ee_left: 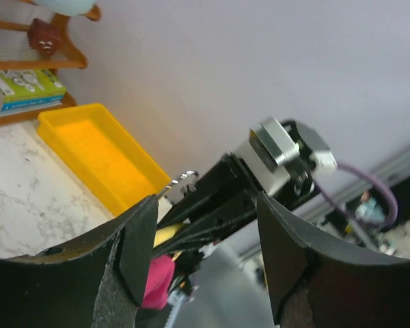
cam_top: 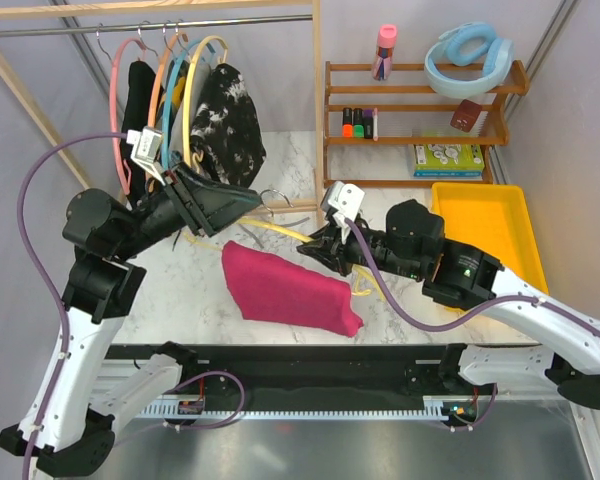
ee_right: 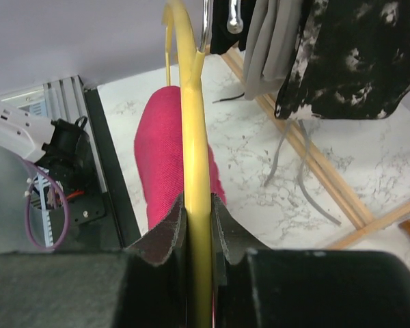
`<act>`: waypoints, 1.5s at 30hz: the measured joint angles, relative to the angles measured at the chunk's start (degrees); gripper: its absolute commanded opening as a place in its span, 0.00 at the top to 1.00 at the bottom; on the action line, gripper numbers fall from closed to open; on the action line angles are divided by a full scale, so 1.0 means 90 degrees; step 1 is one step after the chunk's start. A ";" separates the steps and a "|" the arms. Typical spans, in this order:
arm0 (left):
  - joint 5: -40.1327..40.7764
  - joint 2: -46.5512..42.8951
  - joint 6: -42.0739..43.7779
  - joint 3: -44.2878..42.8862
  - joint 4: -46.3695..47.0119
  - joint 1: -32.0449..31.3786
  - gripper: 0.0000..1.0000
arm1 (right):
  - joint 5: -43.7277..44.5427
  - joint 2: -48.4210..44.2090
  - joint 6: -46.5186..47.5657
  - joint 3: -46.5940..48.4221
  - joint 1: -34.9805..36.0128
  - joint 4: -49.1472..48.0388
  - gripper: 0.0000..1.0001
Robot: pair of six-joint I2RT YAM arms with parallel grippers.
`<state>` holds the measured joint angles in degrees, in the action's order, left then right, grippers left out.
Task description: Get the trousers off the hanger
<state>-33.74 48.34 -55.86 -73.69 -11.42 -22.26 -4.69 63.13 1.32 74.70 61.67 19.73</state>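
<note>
The magenta trousers (cam_top: 290, 290) hang folded from the hanger above the marble table, also seen in the right wrist view as trousers (ee_right: 165, 154) under the hanger. My right gripper (cam_top: 322, 248) (ee_right: 198, 199) is shut on the pale-yellow hanger (cam_top: 280, 230) (ee_right: 184, 82), holding its arm over the trousers' back edge. My left gripper (cam_top: 252, 198) (ee_left: 206, 198) stands open just left of the metal hook (cam_top: 277, 203) (ee_left: 181, 181), with nothing between its fingers (ee_left: 140, 249). Past them show the hanger (ee_left: 165, 236) and the trousers (ee_left: 157, 280).
A clothes rail at the back left carries pink, orange and blue hangers, a black garment (cam_top: 140, 95) and a black-and-white mottled garment (cam_top: 225, 115) (ee_right: 355, 55). A wooden shelf (cam_top: 420, 130) stands behind the right arm. A yellow tray (cam_top: 485, 235) (ee_left: 96, 154) sits at the right.
</note>
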 measured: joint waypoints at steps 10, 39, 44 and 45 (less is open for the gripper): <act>-0.2943 0.0294 0.3189 -0.0741 -0.0566 0.0000 0.34 | -0.1151 -0.0109 -0.0624 0.0410 -0.0597 0.1362 1.00; -0.4439 0.0695 0.4770 -0.0653 -0.2069 0.0002 0.50 | -0.3660 0.0721 -0.1693 0.1904 -0.1010 0.1960 1.00; -0.4221 0.0721 0.4724 -0.0639 -0.2103 -0.0007 0.97 | -0.3835 0.0877 -0.1722 0.1960 -0.1001 0.1882 1.00; -0.4107 0.0712 0.4670 -0.0644 -0.2127 -0.0010 0.98 | -0.3837 0.0882 -0.1734 0.1960 -0.1003 0.1885 1.00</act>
<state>-70.70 54.74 -13.82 -79.48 -30.57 -22.35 -39.22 71.07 -14.28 92.33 52.64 36.69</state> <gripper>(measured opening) 0.183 0.181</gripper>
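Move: My open left hand is aimed at the yellow hanger's bar just left of its hook neck, about 1 cm ahead, 3 cm right and 9 cm below. The hook stands roughly 5 cm ahead, 6 cm right and 6 cm below; the pink trousers hang 5 cm back, 8 cm right and some 21 cm below. From my right hand, already gripping the bar, the aimed spot lies 3 cm ahead, 10 cm left and 2 cm up. I draw my left hand back about 7 cm, swinging it clockwise some 35 degrees until its fingers point right, sink it about 6 cm onto the bar, then close and pinch it beside the hook. My right hand keeps its grip, dipping slightly back and rightward before pulling farther back, rising a few centimetres and turning counter-clockwise, then easing left again towards my left hand. ##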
